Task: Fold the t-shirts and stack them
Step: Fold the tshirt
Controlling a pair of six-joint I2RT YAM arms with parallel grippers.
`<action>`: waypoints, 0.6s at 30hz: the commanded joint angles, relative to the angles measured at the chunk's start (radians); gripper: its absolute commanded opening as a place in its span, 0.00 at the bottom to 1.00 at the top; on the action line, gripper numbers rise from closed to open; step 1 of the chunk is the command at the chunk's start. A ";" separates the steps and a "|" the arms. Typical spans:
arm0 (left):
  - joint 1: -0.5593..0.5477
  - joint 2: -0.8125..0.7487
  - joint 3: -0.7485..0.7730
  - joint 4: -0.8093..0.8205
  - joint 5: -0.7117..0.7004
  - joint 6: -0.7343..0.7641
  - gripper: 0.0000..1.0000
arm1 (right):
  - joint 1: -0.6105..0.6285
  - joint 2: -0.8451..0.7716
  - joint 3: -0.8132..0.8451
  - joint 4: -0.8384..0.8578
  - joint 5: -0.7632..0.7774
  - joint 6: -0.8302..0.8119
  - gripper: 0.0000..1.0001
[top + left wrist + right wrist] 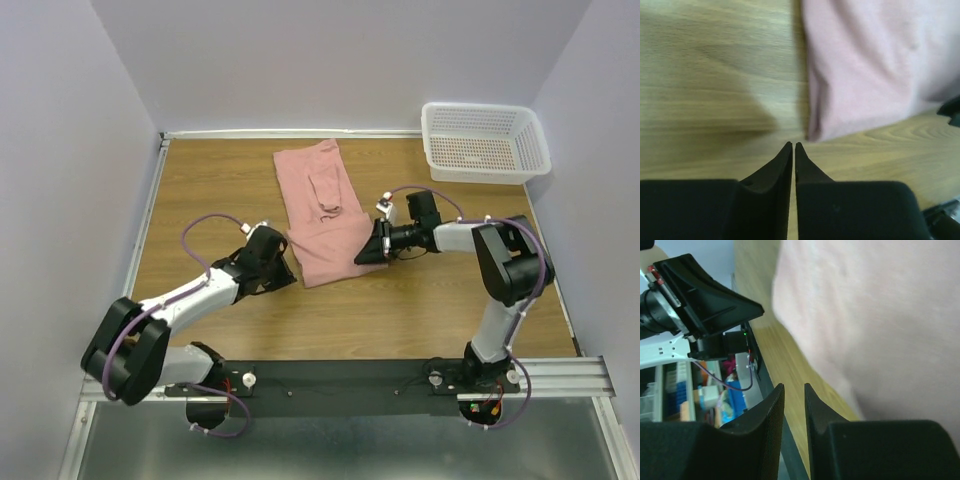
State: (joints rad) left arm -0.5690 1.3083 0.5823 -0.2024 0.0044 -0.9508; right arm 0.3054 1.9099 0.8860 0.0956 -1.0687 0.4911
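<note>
One dusty pink t-shirt (320, 215) lies on the wooden table (210, 190), folded into a long strip running from the back toward me. My left gripper (289, 265) sits just off the strip's near left corner. In the left wrist view my left gripper (793, 145) is shut and empty, a short way from the t-shirt (875, 65). My right gripper (360, 257) is at the strip's near right edge. In the right wrist view my right gripper (794, 386) shows a narrow gap with bare table in it, beside the t-shirt (880, 315).
A white mesh basket (485, 140) stands at the back right corner of the table. Pale walls close in the table on the left, back and right. The black rail (340, 375) carrying both arm bases runs along the near edge.
</note>
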 commanded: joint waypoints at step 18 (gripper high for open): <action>-0.011 0.264 0.070 0.037 -0.011 -0.034 0.16 | -0.118 0.032 -0.045 0.018 0.280 -0.011 0.29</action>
State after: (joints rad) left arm -0.5735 1.5555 0.7238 -0.1059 0.0151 -0.9718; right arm 0.1970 1.9270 0.8837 0.1112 -0.8871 0.5079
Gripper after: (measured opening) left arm 0.155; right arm 0.293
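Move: The left hand hovers low beside the folded t-shirt: the stretch of its left edge near the front corner lies about 4 cm ahead, 3 cm to the right and 2 cm down, the front-left corner roughly level and 3 cm right. The right hand hovers over the front edge, with its spot on the right edge some 4 cm ahead, 4 cm right and 2 cm down, and the front-right corner level, about 6 cm right. The sleeve flap is around 18 cm ahead of it and 7 cm left. Both hands come down with fingertips on the t-shirt's side edges just beyond its front corners, left hand on the left edge, right hand on the right. The left hops up about 7 cm, forward and right over the edge, then drops and draws back a little; the right makes a lower hop of 3 cm, forward then right and down, turning some 15 degrees clockwise. The fingers keep their small openings. ##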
